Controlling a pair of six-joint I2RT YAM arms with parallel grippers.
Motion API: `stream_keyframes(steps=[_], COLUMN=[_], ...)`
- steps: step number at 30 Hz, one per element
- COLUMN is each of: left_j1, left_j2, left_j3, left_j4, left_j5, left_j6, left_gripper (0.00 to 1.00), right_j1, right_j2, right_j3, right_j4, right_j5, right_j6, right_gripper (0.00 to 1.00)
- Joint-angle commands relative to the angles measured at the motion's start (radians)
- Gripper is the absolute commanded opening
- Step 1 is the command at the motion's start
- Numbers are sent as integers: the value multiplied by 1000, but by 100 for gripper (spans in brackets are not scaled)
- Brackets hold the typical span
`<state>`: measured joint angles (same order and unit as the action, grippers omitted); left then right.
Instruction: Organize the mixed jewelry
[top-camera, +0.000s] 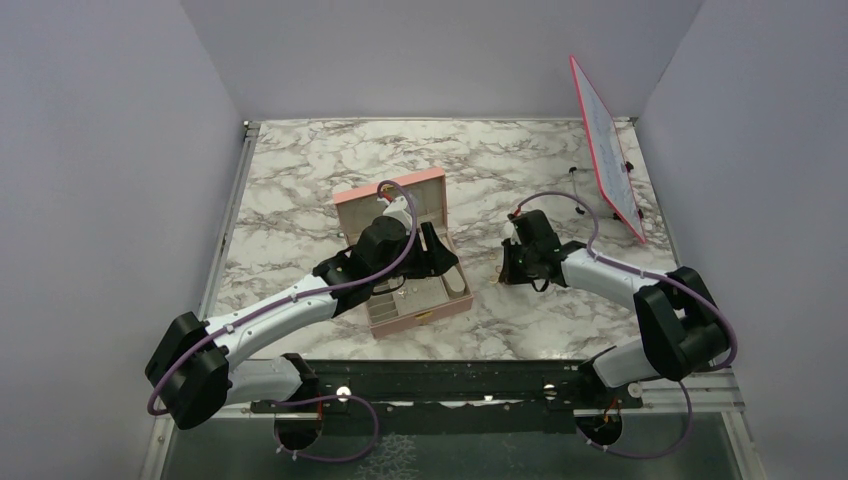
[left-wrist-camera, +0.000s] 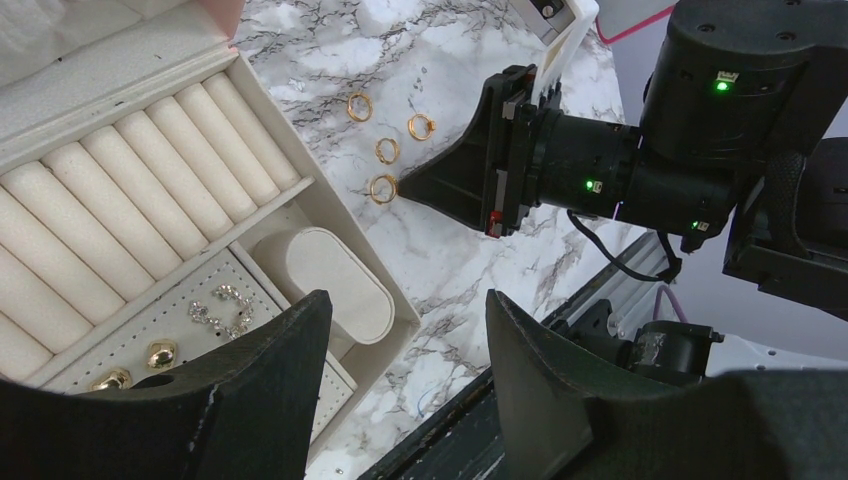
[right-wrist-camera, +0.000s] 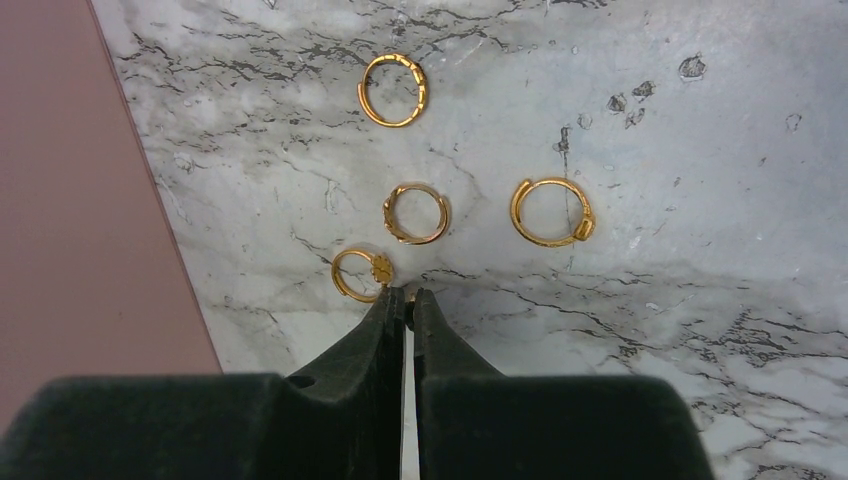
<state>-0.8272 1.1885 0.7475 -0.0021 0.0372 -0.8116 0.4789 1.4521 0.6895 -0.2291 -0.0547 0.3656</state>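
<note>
Several gold rings lie on the marble right of the pink jewelry box (top-camera: 420, 318): one far (right-wrist-camera: 392, 90), one in the middle (right-wrist-camera: 417, 214), one to the right (right-wrist-camera: 551, 212). The nearest, a ring with a flower charm (right-wrist-camera: 362, 275), meets my right gripper (right-wrist-camera: 410, 294). Its tips are closed at this ring's near rim, with a gold glint in the slit between them. From the left wrist, the same ring (left-wrist-camera: 383, 188) sits at the right gripper's tip (left-wrist-camera: 400, 188). My left gripper (left-wrist-camera: 405, 300) hangs open and empty over the box's near right corner. In the box lie a sparkly earring (left-wrist-camera: 222, 308) and gold pieces (left-wrist-camera: 160, 354).
The box's beige ring rolls (left-wrist-camera: 130, 190) and an oval cushion (left-wrist-camera: 325, 275) fill its compartments. A pink-framed board (top-camera: 607, 150) leans on the right wall. A black rail (top-camera: 450, 385) runs along the near table edge. Grey walls close in three sides.
</note>
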Motion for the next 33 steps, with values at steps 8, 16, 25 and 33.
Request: stream_keyframes(steps=[8,16,25,33], left_j1=[-6,-6,1,13], left_j2=[4,3,-26,-73], left_j3=[12,22,-25,-135], left_j4=[4,16,118,326], left_j5=[13,50,57,110], left_j6=[-23,-89,-260,-429], left_gripper=[59,60,61,63], right_j1=[9,9,9,11], right_j2=[-126,-282,-379,-356], right_j3=[-10,-83,-114,-130], right_j4=[48,214,449,670], right_j5=[-111,-342,-644,-868], right_j6=[15,1,34,108], right_gripper=[8,8,9,9])
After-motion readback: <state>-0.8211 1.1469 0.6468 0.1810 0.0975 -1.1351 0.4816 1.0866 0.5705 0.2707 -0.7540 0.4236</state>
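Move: My right hand already has the small earring pinched at the table; my open left fingers, where it's going, are about 12 cm to its left, 4 cm back and 15 cm up. The nearest gold ring lies some 2 cm left and 1 cm ahead of my right hand, a second about 3 cm straight ahead. For my left hand the earring is roughly 12 cm right, 4 cm ahead and 16 cm below. I lift the earring off the table with my right hand, fingers still shut on it: about 17 cm up, bearing left by some 10 cm and a little back, while the wrist swings the fingers from steeply down to nearly level, pointing left at my left hand. My left hand rises about 2 cm, edges right to meet it and rolls some 20 degrees, its fingers staying open. ##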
